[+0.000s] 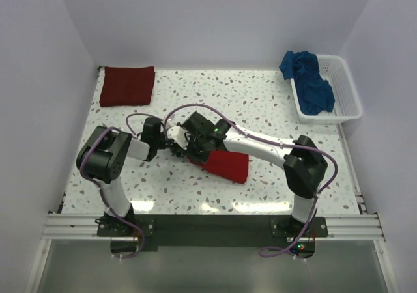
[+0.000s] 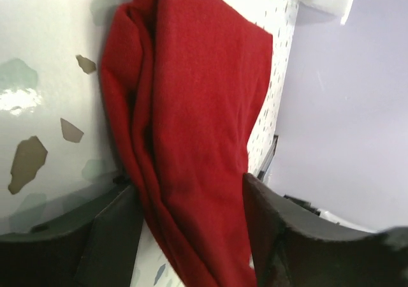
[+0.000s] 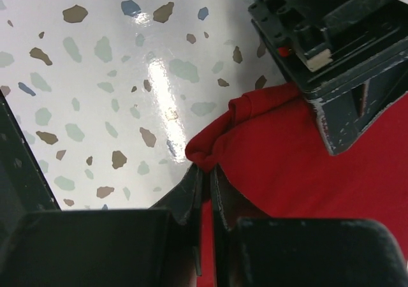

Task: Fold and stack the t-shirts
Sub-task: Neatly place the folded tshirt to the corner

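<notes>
The bright red t-shirt (image 1: 226, 165) lies folded at the table's middle, and both grippers meet at its left edge. My left gripper (image 1: 176, 142) has a thick fold of that bright red t-shirt (image 2: 191, 95) filling the gap between its fingers (image 2: 116, 231), both touching the cloth. My right gripper (image 3: 205, 172) is shut on a bunched corner of the bright red t-shirt (image 3: 280, 153). A maroon t-shirt (image 1: 127, 85) lies folded at the back left. The blue t-shirt (image 1: 308, 79) is heaped in the basket, partly over its rim.
The white lattice basket (image 1: 344, 94) stands at the back right corner. The speckled table (image 1: 260, 97) is walled on three sides. My two arms cross the table's front half, with cables looping above them. The left wrist's body (image 3: 331, 51) hangs just above the red cloth.
</notes>
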Controlling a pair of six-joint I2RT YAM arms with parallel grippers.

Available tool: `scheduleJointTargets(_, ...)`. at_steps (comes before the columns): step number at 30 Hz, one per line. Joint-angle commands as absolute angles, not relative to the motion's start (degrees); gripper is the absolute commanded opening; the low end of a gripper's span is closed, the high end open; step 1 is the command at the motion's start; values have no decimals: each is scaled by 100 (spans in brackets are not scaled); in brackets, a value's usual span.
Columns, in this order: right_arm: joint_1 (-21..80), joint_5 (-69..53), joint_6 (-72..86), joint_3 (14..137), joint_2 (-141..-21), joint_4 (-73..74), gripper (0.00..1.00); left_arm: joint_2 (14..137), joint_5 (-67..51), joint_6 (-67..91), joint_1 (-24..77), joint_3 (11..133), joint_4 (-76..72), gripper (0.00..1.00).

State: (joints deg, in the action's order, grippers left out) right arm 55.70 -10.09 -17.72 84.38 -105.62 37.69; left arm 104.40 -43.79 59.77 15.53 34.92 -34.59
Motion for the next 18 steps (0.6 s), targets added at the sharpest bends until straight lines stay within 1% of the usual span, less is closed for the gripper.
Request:
scheduleJointTargets(1,5669,-1213,-1582,8736,-10600,3454,0,10459,-4148,5977,1582,3814,-3174,57)
scheduleJointTargets(2,5678,-1222,-1565,8762,-10591,3454,0,10424,-4122,5837,1582,3858,-3077,52)
scheduleJointTargets(3,5686,-1248,-1530,8754,-10591,3437,0,10337,-4070,5740,1582,3972,-2954,42)
scheduleJointTargets(6,5695,-1362,-1354,8736,-10477,3358,0,10213,-3807,5082,1582,4331,-2270,35)
scheduleJointTargets(7,5687,-1449,-1310,8710,-10433,3279,0,10213,-3614,4863,1582,4464,-1763,32)
scheduleJointTargets(9,5687,-1485,-1222,8622,-10345,3191,0,10213,-3507,4335,1582,4754,-1460,25)
scheduleJointTargets(11,5678,-1477,-1126,8622,-10336,3164,0,10204,-3393,3984,1582,4903,-1135,12)
scheduleJointTargets(12,5660,-1468,-1090,8622,-10310,3173,0,10230,-3384,3877,1582,5061,-1029,0)
scheduleJointTargets(15,5521,-1494,-897,8561,-10231,3094,16,10222,-3410,3560,1582,5326,-607,0)
scheduleJointTargets(16,5476,-1512,-827,8543,-10170,3050,36,10204,-3341,3455,1582,5396,-372,0)
scheduleJointTargets(17,5406,-1529,-722,8569,-10134,3059,48,10152,-3244,3167,1582,5588,-204,0)
scheduleJointTargets(18,5283,-1599,-695,8587,-10099,3093,54,10143,-3139,3016,1582,5703,-46,0)
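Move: The red shirt's left edge is already between the left hand's open fingers, about 3 cm ahead of the hand point, 1 cm to its right and 1 cm lower. The shirt's middle lies some 14 cm to the left hand's right, 4 cm back and 3 cm lower; the dark red folded stack is about 26 cm ahead and 21 cm left. The right hand already pinches the near-left corner; from it that left edge is some 6 cm ahead, roughly level sideways, 3 cm lower. Forward over the shirt's left edge goes the left hand, about 4.5 cm and nearly level, rolling some 20 degrees so that its left side rises, while its fingers shut on the cloth and pinch it. The right hand, still shut on the near-left corner, draws it about 2 cm to the left and rises 1 cm; once the left grip is shut, its fingers open partway and let go. ##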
